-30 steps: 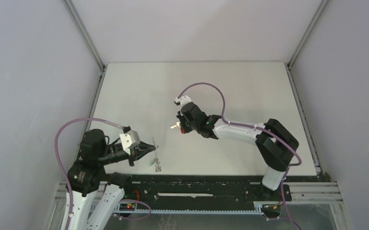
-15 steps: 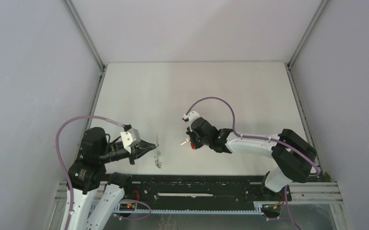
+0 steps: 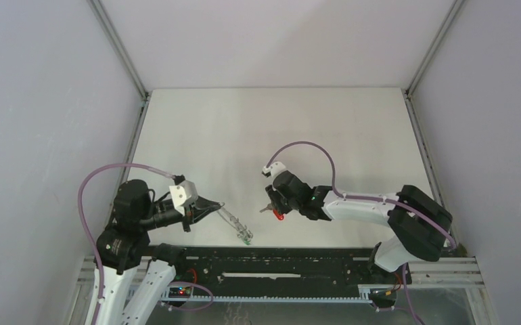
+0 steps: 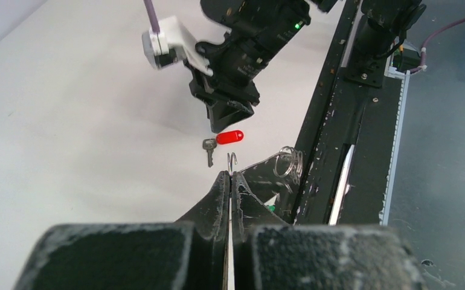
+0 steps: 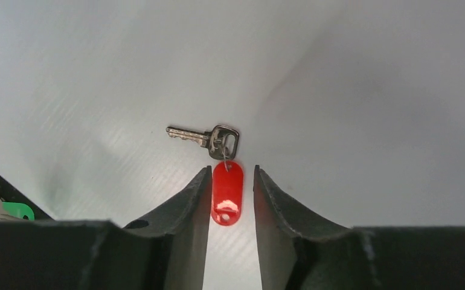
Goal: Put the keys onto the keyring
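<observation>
The red-headed key [image 5: 226, 192] lies flat on the white table, its silver blade [image 5: 188, 134] pointing left. My right gripper [image 5: 231, 172] stands open around the red head, with a gap on the right side. From above, this key [image 3: 279, 217] sits just under the right gripper [image 3: 270, 211]. My left gripper [image 4: 230, 175] is shut on a thin wire end of the keyring [image 4: 232, 161]. The keyring [image 3: 234, 222] trails down-right from the left gripper [image 3: 218, 206] to the green-headed key [image 3: 245, 238] near the table's front edge.
The black rail [image 3: 298, 261] runs along the near edge, right beside the green key. In the left wrist view the right gripper [image 4: 230, 124] hangs just behind the red key [image 4: 229, 137]. Grey walls [image 3: 55, 101] enclose the white table [image 3: 278, 128].
The right arm came down and towards the near edge, set the red key on the table and opened its jaws. The keyring with the green key swung out to the right.
</observation>
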You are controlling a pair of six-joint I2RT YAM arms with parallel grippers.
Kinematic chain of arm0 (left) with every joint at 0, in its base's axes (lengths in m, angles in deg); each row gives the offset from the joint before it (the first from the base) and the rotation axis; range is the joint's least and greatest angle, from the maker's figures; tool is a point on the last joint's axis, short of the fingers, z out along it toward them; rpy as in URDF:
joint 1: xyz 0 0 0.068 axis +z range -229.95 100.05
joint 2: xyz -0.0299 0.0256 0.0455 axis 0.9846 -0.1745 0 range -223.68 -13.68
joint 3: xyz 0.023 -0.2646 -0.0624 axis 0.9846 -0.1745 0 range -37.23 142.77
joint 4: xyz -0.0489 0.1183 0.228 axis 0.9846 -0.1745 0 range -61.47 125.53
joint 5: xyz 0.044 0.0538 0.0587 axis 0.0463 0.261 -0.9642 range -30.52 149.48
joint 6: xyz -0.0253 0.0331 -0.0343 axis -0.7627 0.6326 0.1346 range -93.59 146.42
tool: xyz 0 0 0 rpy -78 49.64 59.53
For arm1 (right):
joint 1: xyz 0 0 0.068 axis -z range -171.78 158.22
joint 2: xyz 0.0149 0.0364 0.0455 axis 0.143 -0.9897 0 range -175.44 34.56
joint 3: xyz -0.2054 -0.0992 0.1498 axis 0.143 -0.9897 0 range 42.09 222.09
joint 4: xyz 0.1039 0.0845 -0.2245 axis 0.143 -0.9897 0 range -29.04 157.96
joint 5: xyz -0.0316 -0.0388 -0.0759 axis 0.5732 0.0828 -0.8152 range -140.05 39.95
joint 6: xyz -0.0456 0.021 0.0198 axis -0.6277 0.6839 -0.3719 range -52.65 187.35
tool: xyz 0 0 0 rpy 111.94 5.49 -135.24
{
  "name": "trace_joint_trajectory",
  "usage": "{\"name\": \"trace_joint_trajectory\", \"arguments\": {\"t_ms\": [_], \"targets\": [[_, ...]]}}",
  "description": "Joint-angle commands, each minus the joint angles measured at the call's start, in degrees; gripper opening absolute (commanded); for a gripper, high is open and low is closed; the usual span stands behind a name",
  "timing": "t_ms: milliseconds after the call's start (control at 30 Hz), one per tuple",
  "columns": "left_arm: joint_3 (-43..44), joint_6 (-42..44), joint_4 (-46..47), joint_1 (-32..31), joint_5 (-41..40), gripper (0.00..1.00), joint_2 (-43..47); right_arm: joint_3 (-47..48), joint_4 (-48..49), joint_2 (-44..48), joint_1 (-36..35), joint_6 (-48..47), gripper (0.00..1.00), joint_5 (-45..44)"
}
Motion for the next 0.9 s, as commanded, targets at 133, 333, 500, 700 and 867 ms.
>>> {"name": "trace_joint_trajectory", "arguments": {"t_ms": [133,333,500,700,867], "targets": [[-0.2,-2.2,3.1,0.4,1.7,0.0,0.1,-4.9,2.5,18.6,0.2,7.1,0.99,-10.1],[0.1,-2.7,3.5,0.4,1.3,0.0,0.3,-5.5,2.0,15.6,2.0,4.6,0.9,-0.1],[0.7,-2.6,3.5,0.4,1.5,0.0,-0.3,-8.1,6.6,17.9,-0.5,7.2,1.0,-3.2],[0.8,-2.7,3.3,0.4,1.2,0.0,-0.2,-7.1,4.8,15.1,0.9,10.1,1.0,-0.1],[0.9,-2.5,3.3,0.4,0.9,0.0,-0.4,-3.5,1.0,13.3,2.6,10.3,1.0,2.1]]}}
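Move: The red tag lies on the table practically straight below the right hand, about 3 cm down; its key lies 3 cm left of the hand and 1 cm farther out. The held keyring hangs some 11 cm left, 8 cm nearer the base and 14 cm higher. From the left hand the red tag is about 8 cm ahead, 15 cm right and 24 cm down. The right hand rises about 10 cm above the red tag, opening wide, then sinks back some 5 cm. ##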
